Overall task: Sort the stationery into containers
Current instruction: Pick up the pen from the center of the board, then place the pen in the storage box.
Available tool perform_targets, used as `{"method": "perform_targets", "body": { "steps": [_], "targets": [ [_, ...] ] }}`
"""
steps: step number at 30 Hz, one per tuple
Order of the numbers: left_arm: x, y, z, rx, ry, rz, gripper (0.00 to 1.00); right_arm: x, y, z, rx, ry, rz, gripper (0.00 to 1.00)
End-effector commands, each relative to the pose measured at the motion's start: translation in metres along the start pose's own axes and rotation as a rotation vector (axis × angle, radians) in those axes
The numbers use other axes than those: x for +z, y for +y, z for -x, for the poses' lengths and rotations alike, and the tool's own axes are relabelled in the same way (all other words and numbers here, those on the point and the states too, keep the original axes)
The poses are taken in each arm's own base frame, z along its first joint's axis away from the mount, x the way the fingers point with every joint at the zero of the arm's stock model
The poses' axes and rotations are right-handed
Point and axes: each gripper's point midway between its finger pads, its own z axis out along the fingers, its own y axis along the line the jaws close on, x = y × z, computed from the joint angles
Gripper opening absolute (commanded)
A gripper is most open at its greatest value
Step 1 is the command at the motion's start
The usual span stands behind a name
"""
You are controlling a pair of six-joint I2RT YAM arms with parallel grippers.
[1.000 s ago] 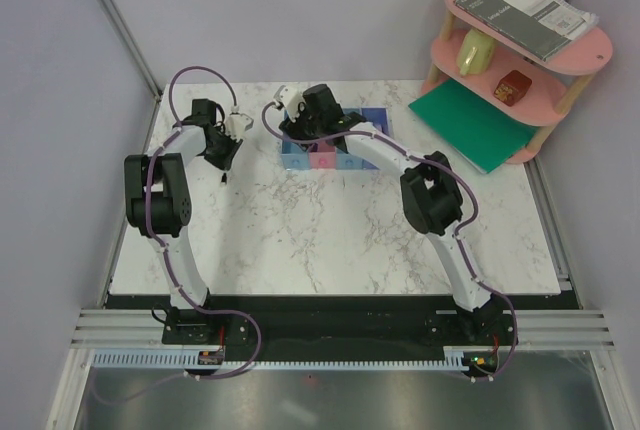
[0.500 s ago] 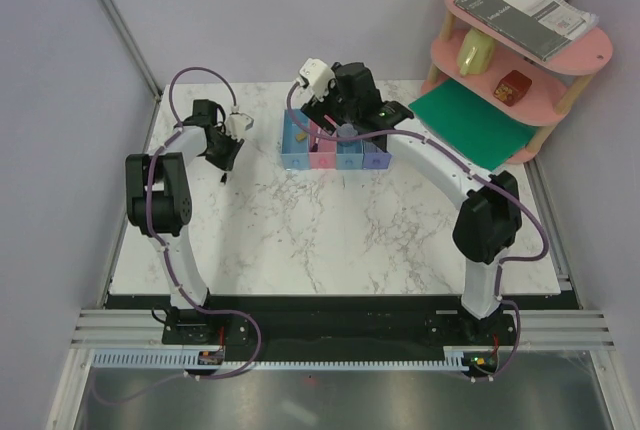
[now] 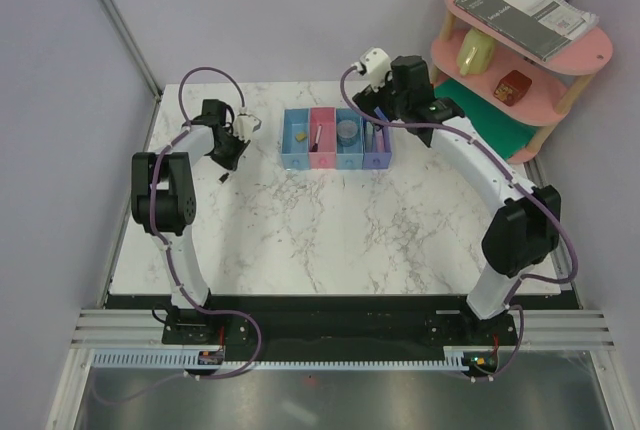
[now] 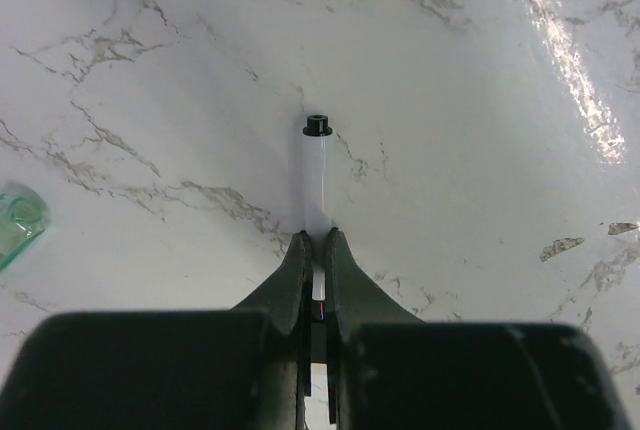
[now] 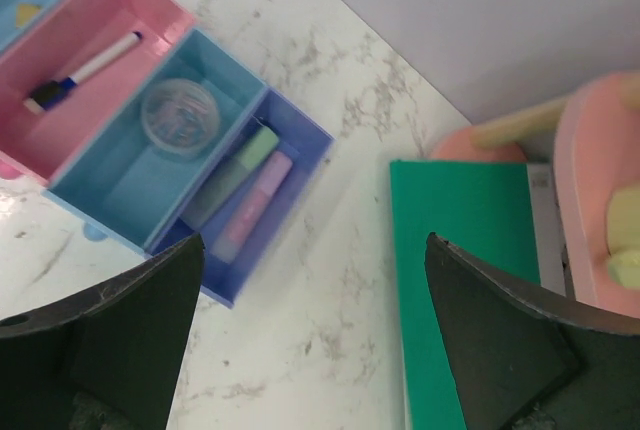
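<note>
In the left wrist view my left gripper [image 4: 317, 240] is shut on a thin white pen [image 4: 317, 175] with a black end, which lies on the marble table. From above, that gripper [image 3: 228, 146] sits left of the containers [image 3: 335, 162], a joined row of four trays. My right gripper [image 3: 385, 100] hovers open over the row's right end; nothing is between its fingers [image 5: 130, 320]. The pink tray holds a blue-and-white pen [image 5: 85, 72]. A clear round tub of paper clips [image 5: 180, 116] is in the light blue tray. A pale green marker [image 5: 232, 175] and a pink-purple marker [image 5: 255, 205] share the purple tray [image 5: 290, 212]. A small yellow block lies in the leftmost tray.
A pink tiered shelf [image 3: 520, 60] stands at the back right with a grey spiral notebook [image 3: 520, 5] on top. A flat green mat [image 3: 470, 122] lies under it, close to my right gripper. A pale green see-through item [image 4: 18, 220] lies on the table left of the held pen.
My right arm swung from the left trays to the row's right end while its jaws opened wide. My left gripper closed on the white pen.
</note>
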Motion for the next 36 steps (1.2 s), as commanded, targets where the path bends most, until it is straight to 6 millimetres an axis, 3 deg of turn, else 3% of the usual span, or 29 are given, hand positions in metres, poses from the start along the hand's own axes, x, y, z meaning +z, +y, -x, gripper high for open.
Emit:
{"method": "perform_targets", "body": {
  "steps": [1, 5, 6, 9, 11, 12, 15, 18, 22, 26, 30, 33, 36],
  "targets": [
    [0.013, -0.031, -0.026, -0.050, 0.101, -0.109, 0.02, -0.039, -0.042, -0.004, 0.095, -0.028, -0.078, 0.98],
    [-0.006, -0.029, -0.003, -0.069, 0.042, -0.098, 0.02, -0.059, -0.052, -0.035, 0.129, 0.013, -0.104, 0.98],
    [-0.018, -0.031, 0.007, -0.081, 0.013, -0.112, 0.02, -0.062, -0.056, -0.044, 0.135, 0.029, -0.116, 0.98],
    [-0.050, -0.035, 0.049, -0.134, -0.103, -0.156, 0.02, -0.069, -0.062, -0.067, 0.161, 0.064, -0.135, 0.98],
    [-0.085, -0.039, 0.084, -0.180, -0.198, -0.188, 0.02, -0.072, -0.061, -0.080, 0.190, 0.079, -0.131, 0.98],
    [-0.098, -0.050, 0.100, -0.195, -0.252, -0.251, 0.02, -0.072, -0.064, -0.086, 0.211, 0.085, -0.136, 0.98],
    [-0.139, -0.077, 0.150, -0.246, -0.388, -0.401, 0.02, -0.067, -0.049, -0.101, 0.255, 0.104, -0.084, 0.98],
    [-0.161, -0.111, 0.190, -0.291, -0.452, -0.537, 0.02, -0.059, -0.034, -0.111, 0.279, 0.118, -0.034, 0.98],
    [-0.158, -0.151, 0.227, -0.277, -0.509, -0.637, 0.02, -0.051, -0.018, -0.126, 0.290, 0.141, 0.018, 0.98],
    [-0.135, -0.181, 0.259, -0.243, -0.550, -0.669, 0.02, -0.043, 0.008, -0.149, 0.282, 0.182, 0.111, 0.98],
    [-0.100, -0.181, 0.288, -0.251, -0.580, -0.651, 0.02, -0.043, 0.022, -0.170, 0.286, 0.225, 0.137, 0.98],
    [-0.085, -0.168, 0.301, -0.251, -0.613, -0.579, 0.02, -0.050, 0.020, -0.171, 0.281, 0.217, 0.127, 0.98],
    [-0.064, -0.162, 0.300, -0.258, -0.601, -0.522, 0.02, -0.055, 0.015, -0.171, 0.275, 0.210, 0.110, 0.98]
  ]
}}
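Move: The black-ended pen is already pinched in the left fingers, practically at table level. The pink bin lies about 27 cm to that hand's right and 8 cm farther out, with the blue-capped pen in it at 26 cm right, 7 cm out. The light-blue bin sits some 19 cm right and 8 cm out; the glass jar about 34 cm right, 9 cm out. From the right hand the pink bin is roughly 12 cm left, 6 cm ahead and 22 cm below. The pen, kept shut in the left fingers, is lifted off the table some 20 cm and carried about 29 cm right and a little forward to above the pink bin, sinking about 6 cm at the end, while the wrist rolls nearly 50 degrees so the fingers slant to the right. The open, empty right hand clears out rightward, then down and back away from the bins. ##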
